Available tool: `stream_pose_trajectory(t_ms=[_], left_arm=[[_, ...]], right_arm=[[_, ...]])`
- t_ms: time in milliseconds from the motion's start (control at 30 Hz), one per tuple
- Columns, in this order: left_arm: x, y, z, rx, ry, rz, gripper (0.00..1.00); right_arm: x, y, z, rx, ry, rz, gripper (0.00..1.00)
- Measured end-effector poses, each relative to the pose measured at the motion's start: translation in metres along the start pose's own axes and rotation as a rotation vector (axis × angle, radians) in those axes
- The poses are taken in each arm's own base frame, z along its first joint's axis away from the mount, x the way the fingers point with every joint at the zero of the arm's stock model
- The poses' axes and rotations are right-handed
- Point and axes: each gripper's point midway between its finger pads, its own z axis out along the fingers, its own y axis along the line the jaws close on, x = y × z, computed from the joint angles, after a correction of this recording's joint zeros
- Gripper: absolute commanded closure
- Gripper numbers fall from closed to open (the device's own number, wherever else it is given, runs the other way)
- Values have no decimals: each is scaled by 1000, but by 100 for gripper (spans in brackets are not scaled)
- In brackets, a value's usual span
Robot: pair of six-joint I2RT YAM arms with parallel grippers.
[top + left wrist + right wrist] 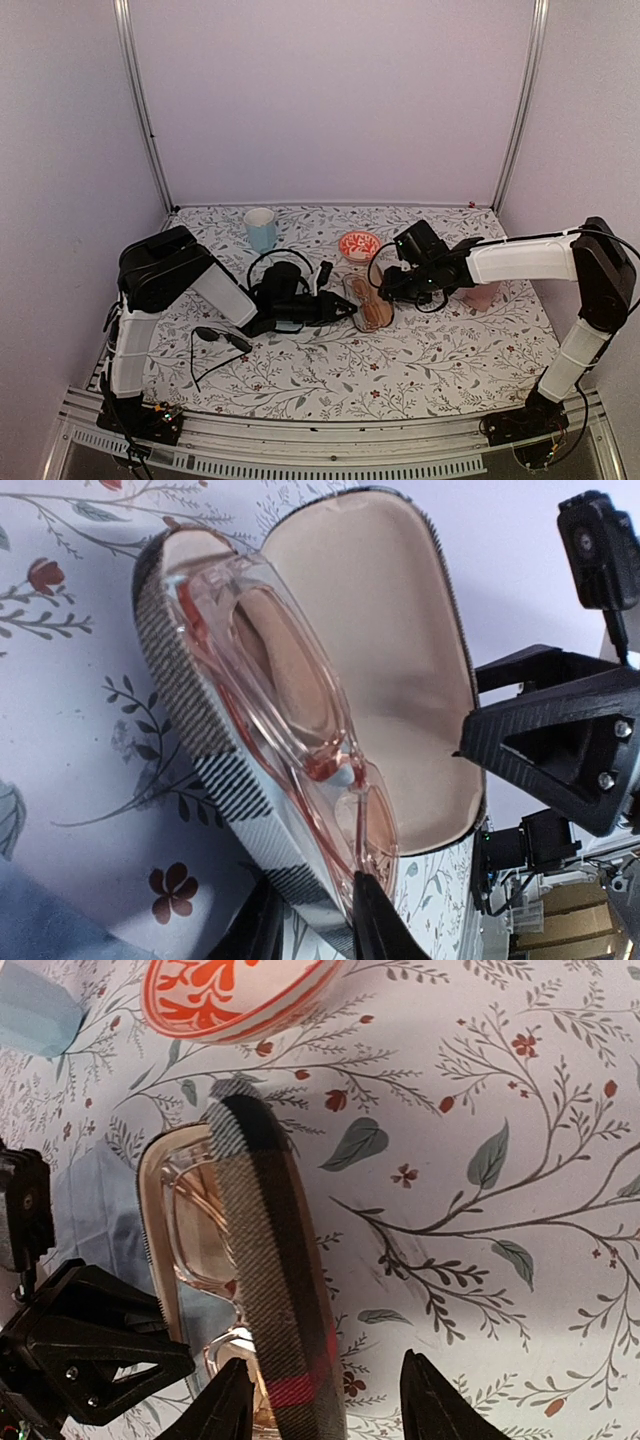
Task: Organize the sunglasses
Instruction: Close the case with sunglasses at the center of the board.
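The pinkish see-through sunglasses lie folded in the open plaid case at the table's middle. My left gripper is partly open across the case's near wall. One finger sits outside the wall; the other is inside, against the end of the glasses. My right gripper is open and straddles the raised lid, which has a red band. There is a gap on its right side. The black sunglasses lie on the cloth near the left arm, arms unfolded.
A pale blue cup and a red-patterned bowl stand behind the case. A pink case lies partly behind the right arm. The left arm's black cable loops above its wrist. White walls close off the back and sides.
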Motion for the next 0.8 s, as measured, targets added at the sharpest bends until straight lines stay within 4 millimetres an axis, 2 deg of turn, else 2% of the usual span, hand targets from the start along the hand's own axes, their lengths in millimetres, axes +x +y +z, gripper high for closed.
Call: stream_pose_trajectory(t_ms=[233,467,800], left_arm=[[0,0,0,0,0,0,76],[0,0,0,0,0,0,76],[0,1,0,-3,1,-4,77]], right_arm=[[-5,18,0,-87,-9,-12,62],[-4,21,1,-104,-1,-15,69],[-3,28,7,-76,-13,-38,73]])
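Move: The open case's lid stands nearly upright just off the right hand, its middle about 2 cm ahead, 2 cm left and 2 cm below. The sunglasses lie in the case's lower half, some 2 cm ahead, 4 cm left and 5 cm below that hand; the red-patterned bowl is about 18 cm ahead and 4 cm left. From the left hand, the lid's middle is roughly 3 cm ahead, 5 cm right and 2 cm higher. The lid's upper edge, already between the parted right fingers, is closed in on as that hand goes about 3 cm to the left with a slight rise at first; its fingers draw in from half open to about a quarter, one on the lid's inner side and one outside, pinching it. The left hand stays still, keeping its hold on the near left rim of the lower half. ##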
